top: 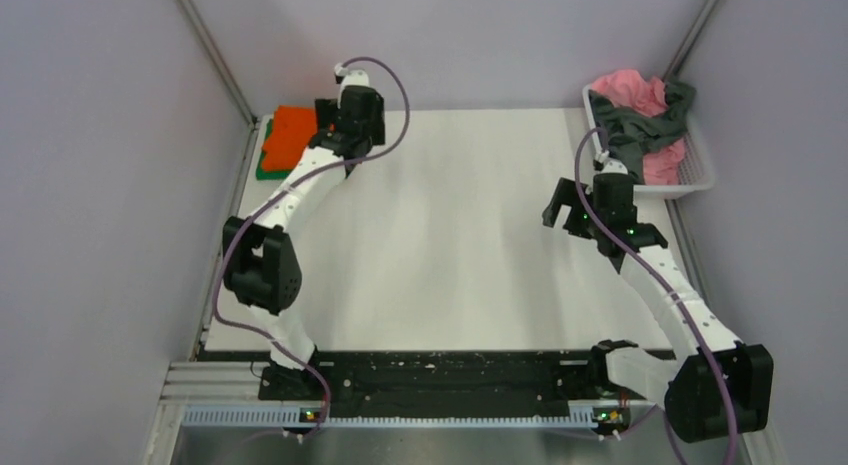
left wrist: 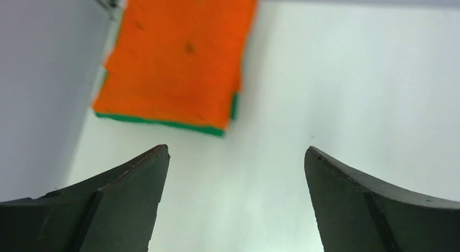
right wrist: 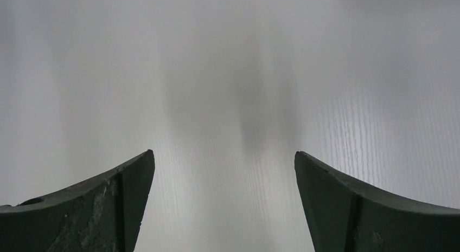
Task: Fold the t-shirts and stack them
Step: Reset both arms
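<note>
A folded orange t-shirt (top: 291, 135) (left wrist: 176, 57) lies on top of a folded green t-shirt (top: 264, 169) (left wrist: 163, 122) at the table's far left corner. My left gripper (top: 332, 120) (left wrist: 237, 150) hovers just right of that stack, open and empty, with bare table between its fingers. A crumpled pink t-shirt (top: 630, 90) and a dark grey t-shirt (top: 640, 132) sit in the white basket (top: 700, 171) at the far right. My right gripper (top: 568, 207) (right wrist: 223, 153) hangs over the table left of the basket, open, holding nothing.
The white table (top: 450, 235) is walled in by grey panels on the left, the back and the right. The stack lies close to the left wall. Both arm bases stand on the black rail (top: 450, 380) at the near edge.
</note>
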### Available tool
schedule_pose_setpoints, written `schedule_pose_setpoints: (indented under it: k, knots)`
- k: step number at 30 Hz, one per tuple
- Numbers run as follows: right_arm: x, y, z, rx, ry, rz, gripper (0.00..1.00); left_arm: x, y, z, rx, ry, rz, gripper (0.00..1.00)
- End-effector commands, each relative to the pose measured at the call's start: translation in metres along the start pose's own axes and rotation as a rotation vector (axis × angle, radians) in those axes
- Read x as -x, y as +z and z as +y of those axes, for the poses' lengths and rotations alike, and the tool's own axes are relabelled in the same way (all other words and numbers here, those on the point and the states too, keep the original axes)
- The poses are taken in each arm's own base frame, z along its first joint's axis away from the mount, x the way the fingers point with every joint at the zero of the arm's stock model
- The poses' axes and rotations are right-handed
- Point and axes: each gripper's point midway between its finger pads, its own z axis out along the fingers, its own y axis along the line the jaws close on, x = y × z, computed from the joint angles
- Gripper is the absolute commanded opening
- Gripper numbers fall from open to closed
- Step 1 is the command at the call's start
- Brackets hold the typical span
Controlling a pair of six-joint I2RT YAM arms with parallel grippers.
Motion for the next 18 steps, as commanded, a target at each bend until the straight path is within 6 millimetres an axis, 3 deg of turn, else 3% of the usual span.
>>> schedule_pose_setpoints:
  k: [1,7,9,13,18]
  knots:
    - [-0.014,-0.018,-0.001,0.029,0.062,-0.011,0.99,-0.063,-0.064,-0.044,-0.208,-0.161,0.125,0.99]
    - [-0.039,-0.029,-0.017,-0.006,0.075,-0.01,0.99,-0.151,-0.149,-0.077,-0.558,-0.341,0.341,0.99]
    - [-0.045,-0.031,-0.019,-0.011,0.108,-0.014,0.99,-0.175,-0.17,-0.074,-0.599,-0.35,0.387,0.99]
    - [-0.052,-0.033,-0.023,-0.024,0.146,-0.025,0.99,-0.219,-0.186,-0.054,-0.538,-0.365,0.445,0.99]
    - [-0.048,-0.039,-0.022,-0.008,0.129,-0.048,0.99,-0.23,-0.194,-0.039,-0.498,-0.419,0.451,0.99]
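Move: The orange shirt, newly laid on the stack, lies about 12 cm to the left hand's left, some 4 cm ahead and roughly 21 cm below; the folded green shirt under it peeks out toward the robot, its middle about 2 cm ahead and 13 cm left. From the right hand, the basket of unfolded shirts lies about 21 cm ahead, 21 cm right and 7 cm lower, the orange shirt some 24 cm ahead, 59 cm left and 13 cm lower. The left hand, empty and wide open, sweeps back about 26 cm, away from the stack to above the bare table, veering right mostly early on and then sinking some 14 cm, while its left side rolls down about 35 degrees and the fingers tip further downward with a slight clockwise turn. The right hand, also open and empty, eases back about 6.5 cm and down some 3 cm over bare table, drawing off from the basket and slowing to a near stop, and neither gripper closes or touches anything. ##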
